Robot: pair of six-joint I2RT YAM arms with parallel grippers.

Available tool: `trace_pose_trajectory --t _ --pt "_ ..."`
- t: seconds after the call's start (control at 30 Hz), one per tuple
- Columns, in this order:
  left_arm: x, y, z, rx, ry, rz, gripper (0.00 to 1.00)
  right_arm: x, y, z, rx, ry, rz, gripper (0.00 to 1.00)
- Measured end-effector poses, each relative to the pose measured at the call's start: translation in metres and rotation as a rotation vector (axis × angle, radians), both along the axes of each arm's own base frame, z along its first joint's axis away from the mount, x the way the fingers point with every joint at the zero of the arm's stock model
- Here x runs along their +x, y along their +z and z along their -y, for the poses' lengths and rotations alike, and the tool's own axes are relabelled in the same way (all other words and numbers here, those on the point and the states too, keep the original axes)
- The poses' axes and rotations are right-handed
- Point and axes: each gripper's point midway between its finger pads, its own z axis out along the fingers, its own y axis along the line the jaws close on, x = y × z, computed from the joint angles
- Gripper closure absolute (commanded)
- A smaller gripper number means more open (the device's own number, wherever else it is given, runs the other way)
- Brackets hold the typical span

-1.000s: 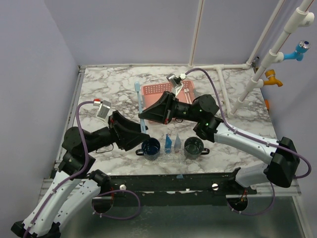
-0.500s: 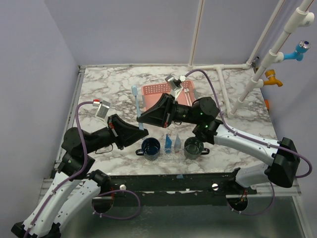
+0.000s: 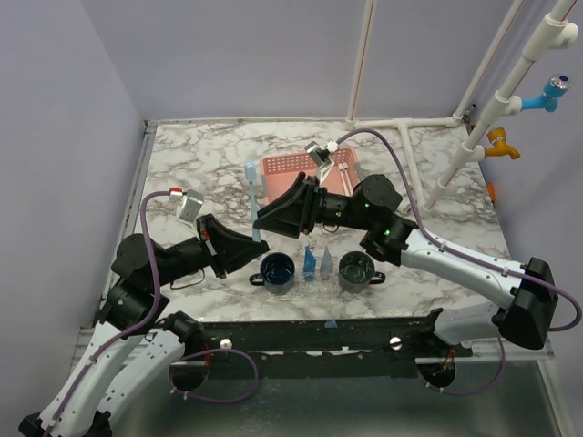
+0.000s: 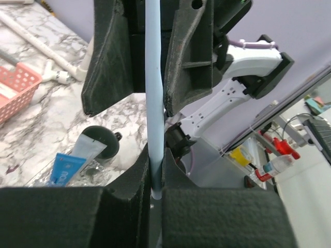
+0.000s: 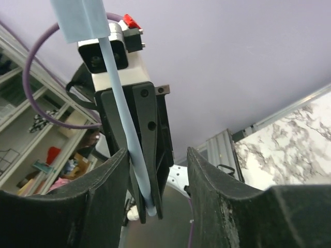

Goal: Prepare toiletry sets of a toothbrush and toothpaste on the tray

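The light-blue toothbrush stands nearly upright in the air above the marble, bristle head up. My left gripper is shut on its lower end, and the left wrist view shows the handle pinched between the pads. My right gripper is open, its fingers apart on either side of the handle and no longer squeezing it. A navy mug and a dark green mug stand on the clear tray. A blue tube and a whitish one are between them.
A pink lattice basket holding white items sits behind the arms. White pipes run along the back right. The table's near edge lies just in front of the mugs.
My left gripper has shut on the toothbrush's lower end. My right gripper, shut on the handle before, has opened. The toothbrush has drifted slightly left.
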Motion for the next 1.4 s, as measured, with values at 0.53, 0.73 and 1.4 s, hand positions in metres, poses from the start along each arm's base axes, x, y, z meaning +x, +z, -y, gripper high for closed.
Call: trace_pose_trajectory --t 0.53,0.73,1.4 --pt "0.013 -0.036 -0.019 0.251 0.128 -0.016 1.00 0.006 -0.014 0.022 -0.235 -0.113 0.047 0.37" --pt "0.009 -0.054 -0.025 0.372 0.124 -0.036 1.00 0.009 -0.005 0.032 -0.299 -0.155 0.068 0.33" --pt "-0.006 -0.106 -0.048 0.740 0.143 -0.037 1.00 0.013 -0.004 0.055 -0.469 -0.230 0.015 0.29"
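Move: The dark blue mug, the likely place for the toothbrush that the left hand already holds by its handle end, stands about 5 cm ahead of that hand, 3 cm to its right and 25 cm below. The blue toothpaste stands 8 cm right of the mug, and the green mug some 18 cm right of it, both about level with it. For the right hand, the toothbrushes left in the pink basket lie roughly 24 cm ahead, 18 cm right and 28 cm down; the basket's middle is 8 cm left of them. Down goes the left hand, about 10 cm and nearer the blue mug, drifting some 5 cm left while its right-pointing fingers tip down about 40 degrees, still pinching the toothbrush by its handle end. The right hand, already half open around the brush, spreads its fingers further and draws off some 5 cm to the right, its fingers tipping down. ##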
